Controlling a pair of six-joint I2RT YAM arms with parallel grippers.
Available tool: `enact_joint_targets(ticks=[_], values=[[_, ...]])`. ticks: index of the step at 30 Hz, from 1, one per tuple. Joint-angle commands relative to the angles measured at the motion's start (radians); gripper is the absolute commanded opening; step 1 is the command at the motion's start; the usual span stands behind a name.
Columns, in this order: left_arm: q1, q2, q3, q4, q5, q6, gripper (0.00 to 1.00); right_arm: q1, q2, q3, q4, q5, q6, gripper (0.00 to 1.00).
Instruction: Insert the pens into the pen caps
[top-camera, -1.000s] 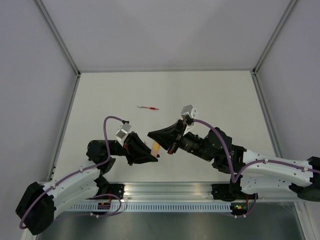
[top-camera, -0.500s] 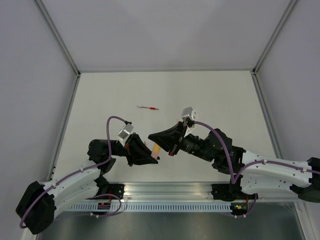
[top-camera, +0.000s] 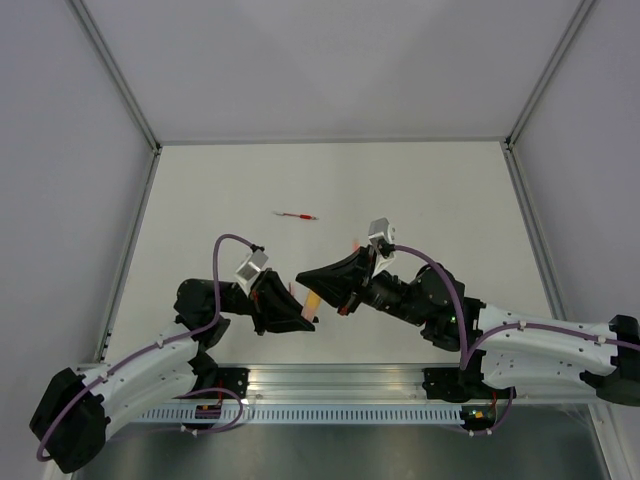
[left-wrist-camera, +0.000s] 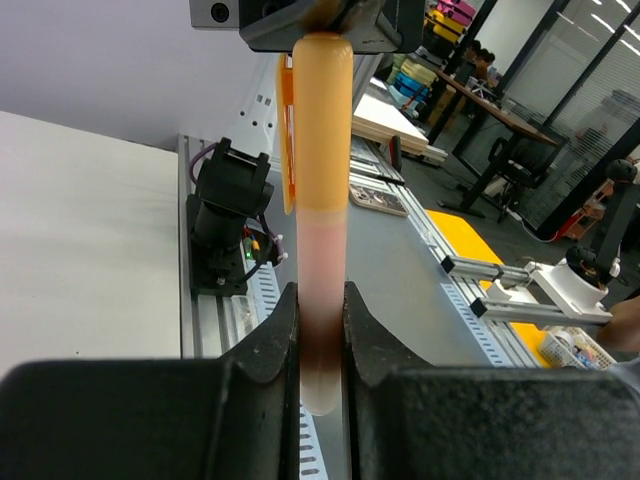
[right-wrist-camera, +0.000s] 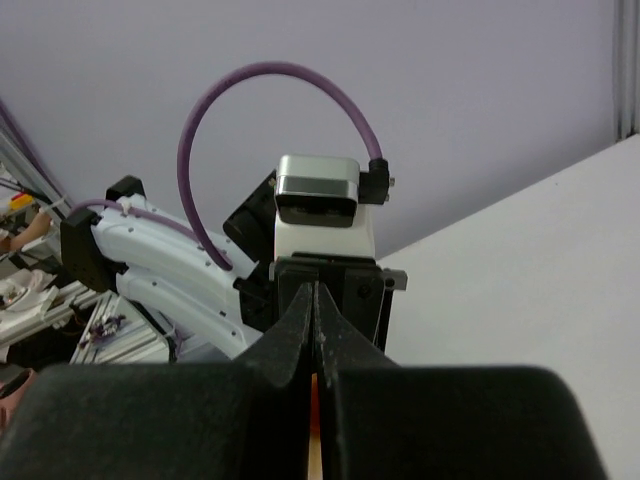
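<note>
My left gripper is shut on a pen with a pale pinkish barrel that stands straight up between its jaws. An orange pen cap with a side clip sits over the barrel's far end. My right gripper faces the left one and is shut on that cap. Only an orange sliver of the cap shows between its jaws. A slim red pen lies on the table beyond both grippers. Other pinkish-red pieces, pens or caps, show partly beside the left gripper and behind the right one.
The white table has grey walls on three sides and metal posts at the back corners. An aluminium rail with both arm bases runs along the near edge. Purple cables loop over each wrist.
Both grippers have drifted slightly toward the near edge while staying nose to nose. The orange stretch showing between them looks a little shorter. The red pen on the table has not moved.
</note>
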Motion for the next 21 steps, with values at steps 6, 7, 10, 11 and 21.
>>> enact_joint_targets(ticks=[6, 7, 10, 11, 21], values=[[0.007, -0.001, 0.101, 0.134, -0.305, 0.061, 0.02, 0.049, 0.095, -0.154, -0.281, -0.170, 0.068, 0.00], [0.007, 0.013, 0.102, 0.140, -0.302, 0.059, 0.02, 0.049, 0.083, -0.157, -0.284, -0.167, 0.071, 0.00], [0.007, 0.028, 0.101, 0.161, -0.299, 0.050, 0.02, 0.047, 0.043, -0.163, -0.320, -0.129, 0.072, 0.00], [0.007, 0.031, 0.098, 0.161, -0.299, 0.048, 0.02, 0.047, 0.029, -0.160, -0.334, -0.103, 0.075, 0.00], [0.007, 0.017, 0.056, -0.128, -0.392, 0.134, 0.02, -0.008, -0.135, 0.283, -0.724, 0.790, 0.053, 0.00]])
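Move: The left hand already holds the orange-capped pen, its cap's middle some 3 cm ahead of this hand, level sideways and 6 cm above. From the right hand, whose shut fingers lie across the cap's end, that middle is about 2 cm back, 1 cm right and 3 cm below. On the table, 35 cm below the right hand, a small red piece lies 12 cm ahead and 6 cm left, an orange-tipped marker 20 cm ahead and 10 cm right. Downward first, only 1 to 2 cm, both hands sink together with the right's closed fingers on the cap's end. Then the right hand breaks away to its right and forward, about 6 cm each, swinging nearly 30 degrees clockwise and coming off the cap. The left keeps its grip, carries the pen some 5 cm forward, climbs back up and turns about 15 degrees counter-clockwise. ##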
